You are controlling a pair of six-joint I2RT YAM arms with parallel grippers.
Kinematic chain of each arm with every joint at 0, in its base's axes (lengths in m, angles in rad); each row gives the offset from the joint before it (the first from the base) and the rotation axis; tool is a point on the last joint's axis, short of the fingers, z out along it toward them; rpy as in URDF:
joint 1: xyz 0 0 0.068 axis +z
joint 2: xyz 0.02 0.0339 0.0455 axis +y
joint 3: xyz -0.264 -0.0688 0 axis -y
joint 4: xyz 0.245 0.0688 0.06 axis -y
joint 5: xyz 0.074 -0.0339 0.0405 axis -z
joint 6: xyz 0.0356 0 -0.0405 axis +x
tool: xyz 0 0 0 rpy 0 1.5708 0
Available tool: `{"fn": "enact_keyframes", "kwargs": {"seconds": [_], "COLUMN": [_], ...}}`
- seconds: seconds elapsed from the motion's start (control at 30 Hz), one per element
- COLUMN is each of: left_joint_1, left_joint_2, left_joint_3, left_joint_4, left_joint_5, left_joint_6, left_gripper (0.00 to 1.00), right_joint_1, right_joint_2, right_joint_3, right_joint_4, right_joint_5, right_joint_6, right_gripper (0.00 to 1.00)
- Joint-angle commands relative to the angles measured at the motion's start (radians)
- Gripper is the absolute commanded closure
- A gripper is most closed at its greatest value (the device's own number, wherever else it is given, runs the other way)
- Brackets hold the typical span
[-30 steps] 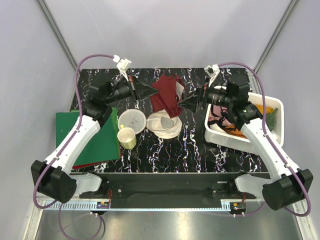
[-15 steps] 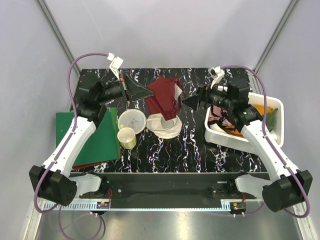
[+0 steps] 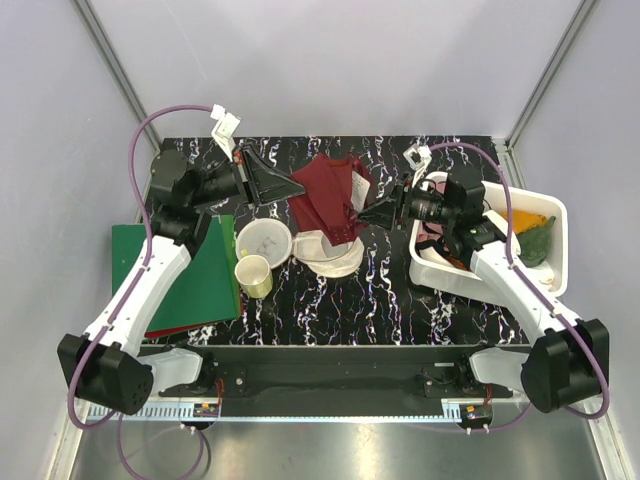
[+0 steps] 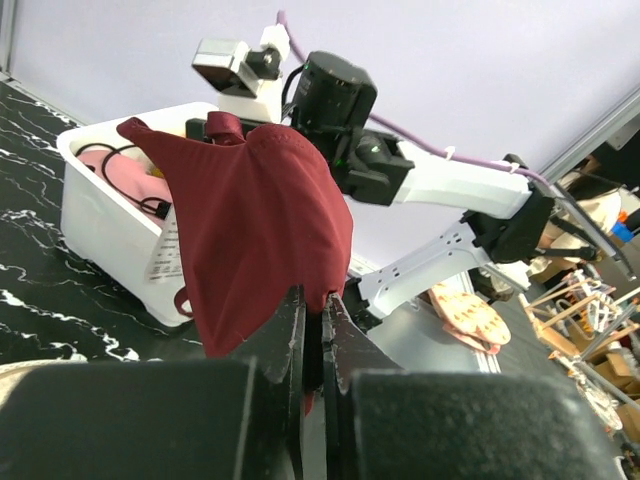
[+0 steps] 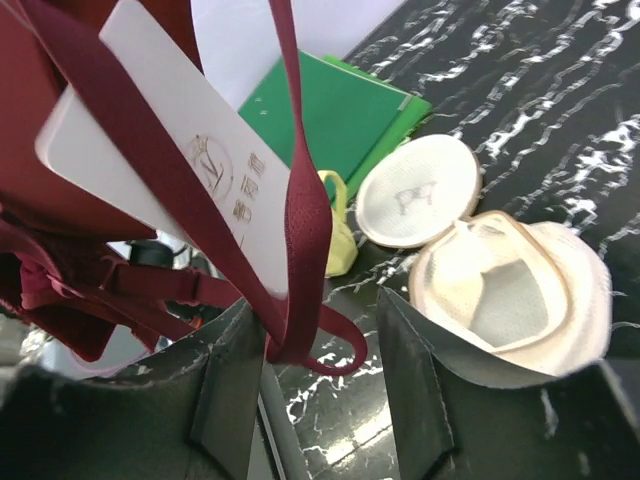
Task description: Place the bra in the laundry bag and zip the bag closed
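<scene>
The maroon bra [image 3: 330, 195] hangs in the air over the back of the table. My left gripper [image 3: 298, 185] is shut on its left edge; in the left wrist view the bra [image 4: 255, 220] rises from the pinched tips of that gripper [image 4: 315, 300]. My right gripper [image 3: 365, 213] is at the bra's right side. Its jaws stand apart in the right wrist view, with a maroon strap [image 5: 305, 230] and a white tag [image 5: 190, 160] hanging into the gap of the gripper [image 5: 315, 310]. The laundry bag [image 3: 330, 252] lies open below, its round flap [image 3: 263, 238] folded left.
A cream-yellow cup [image 3: 253, 275] stands just left of the bag. A green board [image 3: 190, 270] lies on the table's left side. A white bin [image 3: 545, 215] with orange and green cloths sits at the right, under my right arm.
The left gripper has carried the bra up. The right gripper has moved down at the bra's side, and its jaws have narrowed around the strap.
</scene>
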Motion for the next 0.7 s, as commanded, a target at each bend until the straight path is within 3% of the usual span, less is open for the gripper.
{"fn": "enact_keyframes", "kwargs": {"seconds": [0.0,0.07,0.23,0.33,0.47,0.67], "left_joint_1": [0.011,0.015,0.044,0.058,0.058,0.054], "left_joint_2": [-0.005,-0.004,-0.004,0.007,0.039,0.100], "left_joint_3": [-0.017,-0.019,-0.026,0.003,-0.003,-0.019], "left_joint_4": [0.155,0.161,0.096,-0.067,-0.119,-0.106], "left_joint_5": [0.035,0.039,0.012,-0.045,-0.112,-0.161], "left_joint_6": [-0.097,-0.101,-0.069,0.021,0.044,0.021], "left_gripper": [1.00,1.00,1.00,1.00,1.00,1.00], "right_joint_1": [-0.002,-0.002,-0.004,-0.004,0.014,0.060], "right_joint_2": [0.014,0.017,0.011,-0.022,-0.047,-0.006], "right_joint_3": [-0.022,-0.024,0.035,0.070,0.143,0.298], "right_joint_4": [0.204,0.207,0.054,-0.110,-0.358,-0.535], "right_joint_5": [-0.083,-0.079,-0.045,0.034,0.111,0.165], "right_joint_6": [0.094,0.097,0.059,0.030,-0.034,-0.061], "right_gripper": [0.47,0.50,0.87,1.00,1.00,1.00]}}
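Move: The bra strap hangs between the right hand's open fingers, about 1 cm to the left of its hand point, with the bra's cloth some 5 cm left, 7 cm above and 2 cm back. The laundry bag lies about 6 cm ahead of the right hand, 8 cm left and 18 cm below; its round lid is 7 cm ahead, 24 cm left and 20 cm down. From the left hand, already gripping the bra, the bag is roughly 11 cm ahead, 5 cm right and 31 cm below. Nearly in place, the right hand closes its half-open fingers until they pinch the hanging bra strap, then tips down and turns a little clockwise. The left hand keeps its shut grip on the bra, waits, then swings forward and down about 5 cm each way towards the laundry bag, tipping some 10 degrees. ##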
